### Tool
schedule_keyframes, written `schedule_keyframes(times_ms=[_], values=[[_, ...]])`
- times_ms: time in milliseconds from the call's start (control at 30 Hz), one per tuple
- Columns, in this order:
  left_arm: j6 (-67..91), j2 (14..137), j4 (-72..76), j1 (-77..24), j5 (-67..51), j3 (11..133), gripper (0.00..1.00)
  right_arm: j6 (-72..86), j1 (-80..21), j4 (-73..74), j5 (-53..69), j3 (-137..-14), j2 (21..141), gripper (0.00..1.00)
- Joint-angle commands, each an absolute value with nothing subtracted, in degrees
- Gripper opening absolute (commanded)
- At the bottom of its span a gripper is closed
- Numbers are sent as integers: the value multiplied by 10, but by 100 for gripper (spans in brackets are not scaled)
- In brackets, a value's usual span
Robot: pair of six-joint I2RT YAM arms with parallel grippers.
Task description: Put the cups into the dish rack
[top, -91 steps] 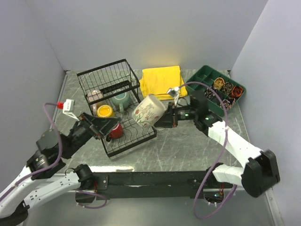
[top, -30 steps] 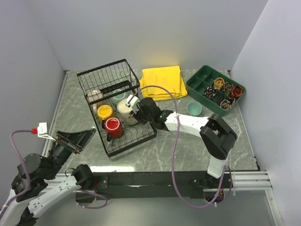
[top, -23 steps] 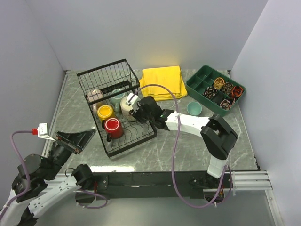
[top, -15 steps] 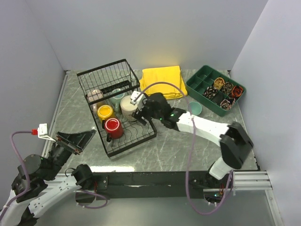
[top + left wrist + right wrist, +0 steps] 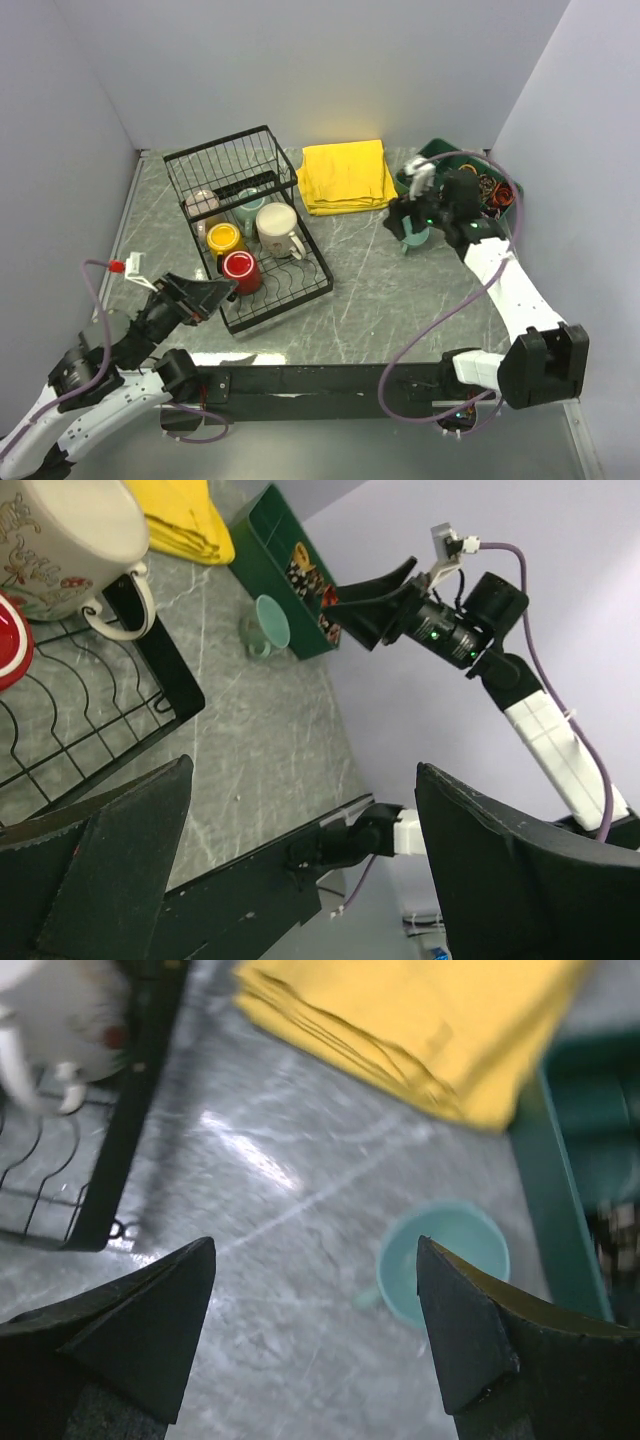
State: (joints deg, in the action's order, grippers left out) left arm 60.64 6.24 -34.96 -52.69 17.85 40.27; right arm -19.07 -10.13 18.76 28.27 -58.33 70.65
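The black wire dish rack [image 5: 300, 288] holds a cream flowered cup [image 5: 275, 228], a yellow cup [image 5: 222, 238], a red cup [image 5: 240, 268] and a teal cup [image 5: 250, 205]. A beige cup [image 5: 200, 203] sits at the rack's back left. Another teal cup [image 5: 445, 1260] stands on the table by the green tray. My right gripper [image 5: 315, 1330] hovers open above and just left of it, holding nothing. My left gripper [image 5: 212, 293] is open and empty near the rack's front left corner. The left wrist view shows the cream cup [image 5: 60, 540] and the loose teal cup [image 5: 268, 625].
A folded yellow cloth [image 5: 345, 175] lies behind the rack's right side. A green divided tray [image 5: 432, 160] with small rolled items stands at the back right, close to the loose teal cup. Grey walls close in the table on three sides.
My right gripper opened off the cream cup, leaving it in the rack, and swung right to above the loose teal cup. My left arm shifted slightly toward the rack.
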Motion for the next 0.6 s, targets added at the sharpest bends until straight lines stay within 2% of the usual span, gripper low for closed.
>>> schedule_keyframes(times_ms=[0, 100, 333, 567], values=[[588, 91, -306, -526, 151, 398, 98, -42, 4, 183, 251, -543, 686, 86], [596, 100, -287, -526, 143, 383, 98, 2, 69, 171, 242, -530, 706, 84], [649, 70, -216, -526, 118, 312, 98, 68, 85, 192, 202, -568, 800, 79], [667, 44, -220, -526, 125, 287, 98, 73, 85, 196, 193, -612, 903, 64]])
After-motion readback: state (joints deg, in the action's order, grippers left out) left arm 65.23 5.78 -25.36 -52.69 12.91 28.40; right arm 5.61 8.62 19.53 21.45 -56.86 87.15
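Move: The small green cup stands upright on the table about 9 cm to the right of the right hand, 5 cm farther out and some 17 cm below. Beyond it on the right is the green tray, roughly 12 cm farther out than the cup and 12 cm more to the right. The yellow cloth lies some 20 cm ahead of the hand and 7 cm left. From the left hand the cup is about 28 cm ahead, 37 cm right and 27 cm down. Heading for the small green cup, the right hand swings about 12 cm right, then sinks steeply beside it, some 11 cm in all, while its fingers tip down about 30 degrees, turn clockwise nearly 40 and narrow partway; no touch can be seen. The left hand, open and empty, drifts about 4 cm down and nearly as far right. ##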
